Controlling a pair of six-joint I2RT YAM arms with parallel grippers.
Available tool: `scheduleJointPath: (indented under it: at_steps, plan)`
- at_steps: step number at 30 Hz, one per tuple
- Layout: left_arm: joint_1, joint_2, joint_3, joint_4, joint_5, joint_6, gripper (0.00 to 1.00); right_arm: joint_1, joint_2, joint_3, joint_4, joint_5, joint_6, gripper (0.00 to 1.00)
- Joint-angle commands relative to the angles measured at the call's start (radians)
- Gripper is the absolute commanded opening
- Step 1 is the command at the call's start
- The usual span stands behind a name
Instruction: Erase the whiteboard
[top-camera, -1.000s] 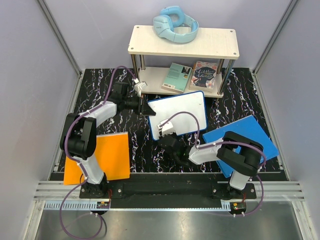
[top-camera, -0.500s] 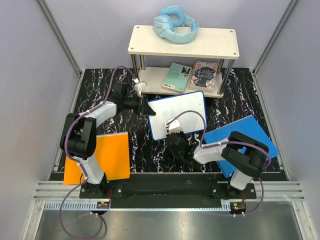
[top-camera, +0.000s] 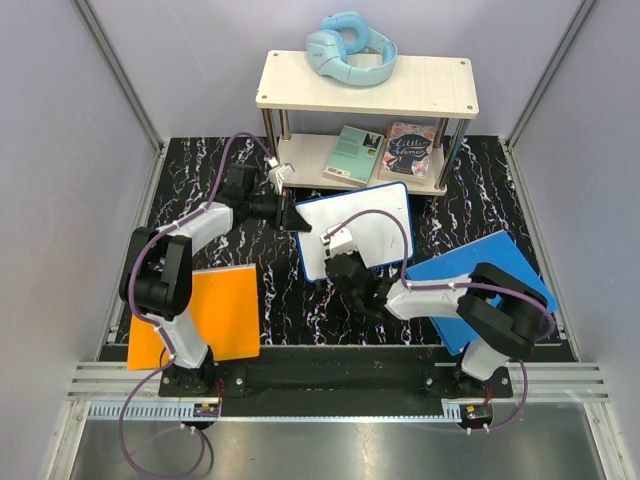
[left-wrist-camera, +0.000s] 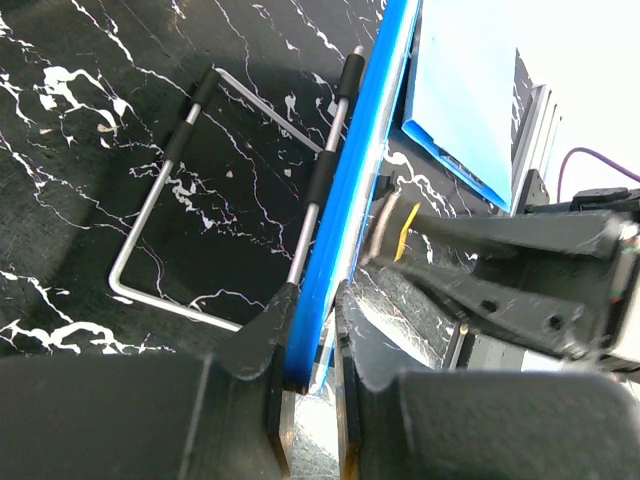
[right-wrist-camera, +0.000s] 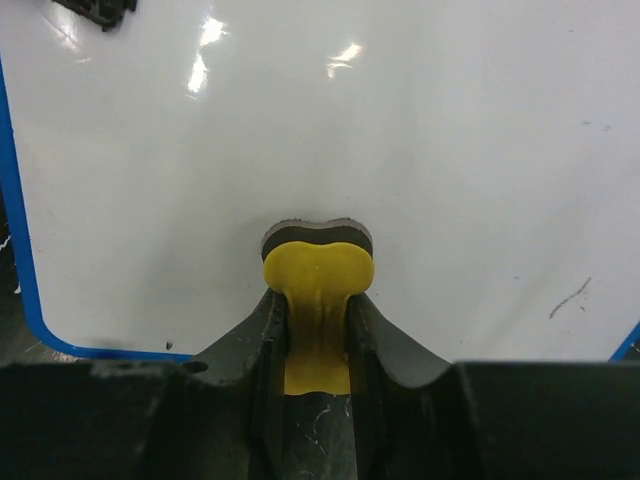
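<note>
The whiteboard (top-camera: 385, 215), white with a thin blue rim, stands tilted on a wire stand (left-wrist-camera: 200, 200) mid-table. My left gripper (top-camera: 300, 220) is shut on its left edge; the left wrist view shows the blue rim (left-wrist-camera: 345, 200) pinched between the fingers of the gripper (left-wrist-camera: 310, 370). My right gripper (top-camera: 335, 262) is shut on a yellow eraser (right-wrist-camera: 318, 275), whose dark felt face presses on the board (right-wrist-camera: 400, 120) near its lower left. The board's surface looks nearly clean, with a small dark stroke (right-wrist-camera: 570, 298) at lower right.
A blue panel (top-camera: 480, 285) lies right of the board and an orange panel (top-camera: 205, 315) lies front left. Behind stands a two-level shelf (top-camera: 365, 85) with headphones (top-camera: 350, 48) on top and two books (top-camera: 385, 152) below.
My right gripper with the eraser has slid across the board's lower left, first rightward, then up and back left. The left gripper and board have stayed put.
</note>
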Motion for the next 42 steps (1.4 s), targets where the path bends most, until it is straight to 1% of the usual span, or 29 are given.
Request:
scheduleJointPath:
  at_steps: [1, 6, 9, 10, 11, 15, 18, 21, 22, 23, 24, 25, 27, 28, 30, 31, 33, 34, 38, 39, 41, 42]
  plan:
    - [-0.010, -0.033, -0.023, -0.061, -0.191, 0.171, 0.00, -0.014, -0.145, 0.028, -0.184, -0.008, 0.072, 0.00]
    - [-0.008, -0.084, -0.042, -0.104, -0.252, 0.213, 0.00, -0.014, -0.300, -0.037, -0.340, -0.071, 0.133, 0.00]
    - [-0.008, -0.122, -0.052, -0.124, -0.289, 0.230, 0.00, -0.012, -0.379, -0.077, -0.394, -0.108, 0.156, 0.00]
    - [-0.007, -0.131, -0.052, -0.132, -0.304, 0.239, 0.00, -0.014, -0.396, -0.084, -0.397, -0.144, 0.159, 0.00]
    - [-0.007, -0.136, -0.049, -0.155, -0.309, 0.243, 0.00, -0.014, -0.422, -0.093, -0.450, -0.169, 0.168, 0.00]
    - [-0.005, -0.154, -0.052, -0.204, -0.333, 0.268, 0.00, -0.014, -0.455, -0.122, -0.492, -0.301, 0.217, 0.00]
    - [-0.003, -0.176, -0.078, -0.207, -0.353, 0.274, 0.00, -0.014, -0.442, -0.124, -0.535, -0.324, 0.279, 0.00]
    - [0.000, -0.182, -0.108, -0.218, -0.369, 0.286, 0.00, -0.014, -0.406, -0.121, -0.541, -0.364, 0.302, 0.00]
    - [-0.002, -0.179, -0.111, -0.219, -0.384, 0.285, 0.00, -0.014, -0.375, -0.118, -0.545, -0.365, 0.308, 0.02]
    - [-0.002, -0.176, -0.115, -0.222, -0.393, 0.288, 0.00, -0.014, -0.355, -0.107, -0.554, -0.365, 0.320, 0.07]
    - [0.000, -0.167, -0.111, -0.227, -0.407, 0.283, 0.00, -0.014, -0.334, -0.096, -0.566, -0.362, 0.322, 0.18]
    - [0.000, -0.166, -0.106, -0.231, -0.418, 0.285, 0.00, -0.014, -0.293, -0.084, -0.577, -0.364, 0.326, 0.21]
    - [0.003, -0.165, -0.102, -0.230, -0.435, 0.279, 0.00, -0.014, -0.254, -0.052, -0.598, -0.370, 0.334, 0.25]
    - [0.004, -0.162, -0.102, -0.230, -0.450, 0.277, 0.00, -0.014, -0.226, -0.041, -0.604, -0.372, 0.336, 0.37]
    - [0.006, -0.162, -0.098, -0.227, -0.453, 0.268, 0.00, -0.014, -0.208, -0.024, -0.610, -0.362, 0.349, 0.50]
    - [0.006, -0.160, -0.098, -0.227, -0.462, 0.265, 0.00, -0.014, -0.199, -0.021, -0.612, -0.361, 0.348, 0.61]
    - [0.006, -0.160, -0.095, -0.225, -0.471, 0.256, 0.00, -0.014, -0.200, -0.009, -0.611, -0.352, 0.348, 0.73]
    - [0.007, -0.160, -0.097, -0.227, -0.476, 0.254, 0.01, -0.014, -0.206, -0.006, -0.611, -0.350, 0.346, 0.81]
    - [0.006, -0.165, -0.095, -0.224, -0.498, 0.240, 0.11, -0.014, -0.228, 0.014, -0.614, -0.326, 0.330, 0.94]
    - [0.006, -0.166, -0.095, -0.224, -0.510, 0.237, 0.18, -0.014, -0.232, 0.019, -0.618, -0.309, 0.330, 0.95]
    - [0.006, -0.173, -0.091, -0.227, -0.522, 0.230, 0.23, -0.014, -0.260, 0.036, -0.637, -0.268, 0.328, 0.96]
    - [0.006, -0.176, -0.092, -0.225, -0.534, 0.227, 0.29, -0.014, -0.274, 0.040, -0.646, -0.246, 0.330, 0.97]
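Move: The right hand holds the eraser at the whiteboard's lower part; the bare table where it is taken lies about 10 cm back, 5 cm to its right and 7 cm below. The whiteboard's middle is some 6 cm ahead and 3 cm right, slightly higher, the blue folder about 4 cm back and 29 cm right, on the table. From the left hand, gripping the board's edge, that spot is roughly 16 cm back, 14 cm right. Right hand lifts the eraser back-right about 10 cm, lowers and releases it; left draws the whiteboard back-left. ##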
